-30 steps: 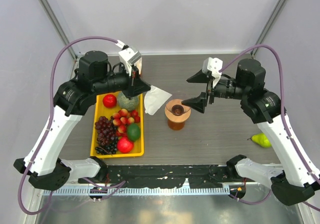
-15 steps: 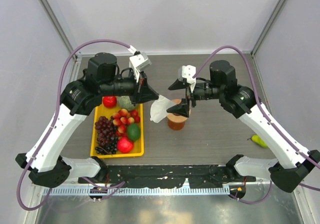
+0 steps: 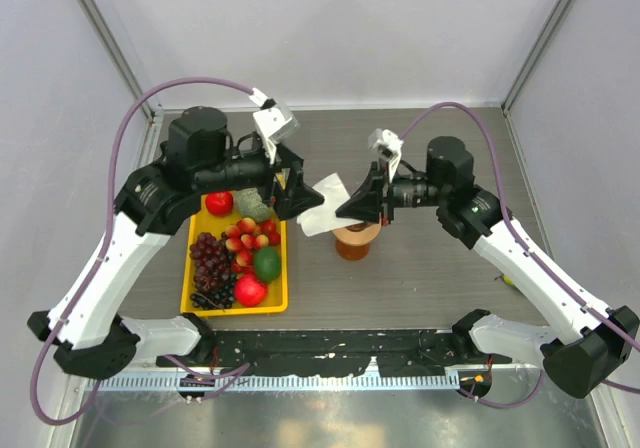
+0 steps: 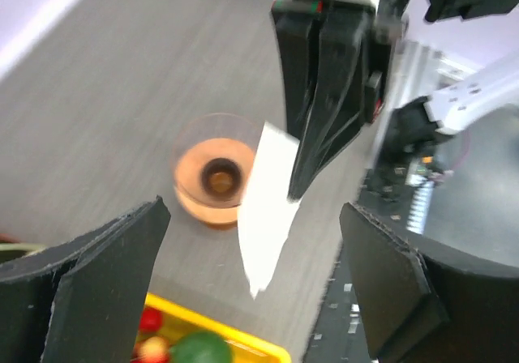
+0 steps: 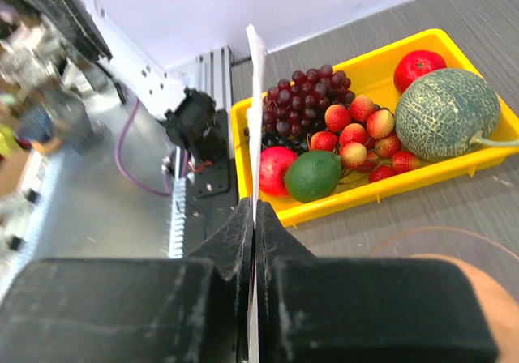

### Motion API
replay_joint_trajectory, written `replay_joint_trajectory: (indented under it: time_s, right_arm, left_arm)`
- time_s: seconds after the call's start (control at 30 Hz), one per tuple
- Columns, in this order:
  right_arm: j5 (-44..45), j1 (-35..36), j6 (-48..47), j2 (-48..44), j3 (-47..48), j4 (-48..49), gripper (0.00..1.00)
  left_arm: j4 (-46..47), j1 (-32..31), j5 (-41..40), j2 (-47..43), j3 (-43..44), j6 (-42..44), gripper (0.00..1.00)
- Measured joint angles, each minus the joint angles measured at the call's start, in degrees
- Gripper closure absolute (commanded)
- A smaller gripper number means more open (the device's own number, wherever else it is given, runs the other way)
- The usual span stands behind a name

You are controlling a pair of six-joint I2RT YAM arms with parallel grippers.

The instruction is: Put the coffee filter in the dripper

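The coffee filter is a flat white paper held in the air between the two arms, just left of and above the dripper. My right gripper is shut on its right edge; in the right wrist view the paper runs edge-on out of the shut jaws. My left gripper stands open on either side of the filter's left end without touching it. Through the left wrist camera, the filter hangs beyond the wide-open gripper, beside the tan-collared dripper.
A yellow tray of fruit lies left of the dripper, holding grapes, strawberries, a lime, apples and a melon. The dripper sits on a small jug of brown liquid. Walls stand on three sides of the table.
The left gripper has opened and let go of the filter. The right gripper moved in from the right and shut on the filter's edge above the dripper.
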Motion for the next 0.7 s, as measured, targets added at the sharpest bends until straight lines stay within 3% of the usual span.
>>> replay_joint_trajectory:
  time_s: [0.17,0.27,0.37,0.5,0.7]
  right_arm:
    - [-6.2,-8.0,27.8,-1.6,-7.4,21.6,0.95]
    - [-9.2,-8.7,40.9,-1.3,-10.4,31.6,0.95]
    - [-11.4,-8.6,47.7,-1.2,-11.2,36.2,0.95]
    - [-13.9,-8.5,55.2,-1.2,-11.7,42.0,0.95]
    - [-17.2,-6.7,62.2,-1.0,-12.5,47.2,0.95]
  left_arm:
    - [4.0,0.1,-6.3,-8.6,-6.1,9.8,0.01]
    - [3.4,0.0,-7.8,-13.7,-8.5,19.3,0.01]
    - [2.6,-0.1,-8.9,-17.6,-11.5,28.9,0.01]
    - [3.1,-1.7,-10.6,-27.0,-24.1,45.4,0.01]
    - [11.2,-11.5,-14.4,-40.7,-42.8,70.4,0.01]
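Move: The right hand already pinches the filter; the dripper stands roughly 8 cm ahead of this hand, about level sideways and some 17 cm below, with the carafe under it, about 27 cm below the hand. The melon is about 16 cm ahead and 22 cm left of this hand, some 27 cm below. From the open left hand, the dripper lies about 7 cm ahead, 10 cm right and 26 cm below. Keeping the filter pinched, right rises and backs some 5 cm, rolling; open left swings away left and down. ##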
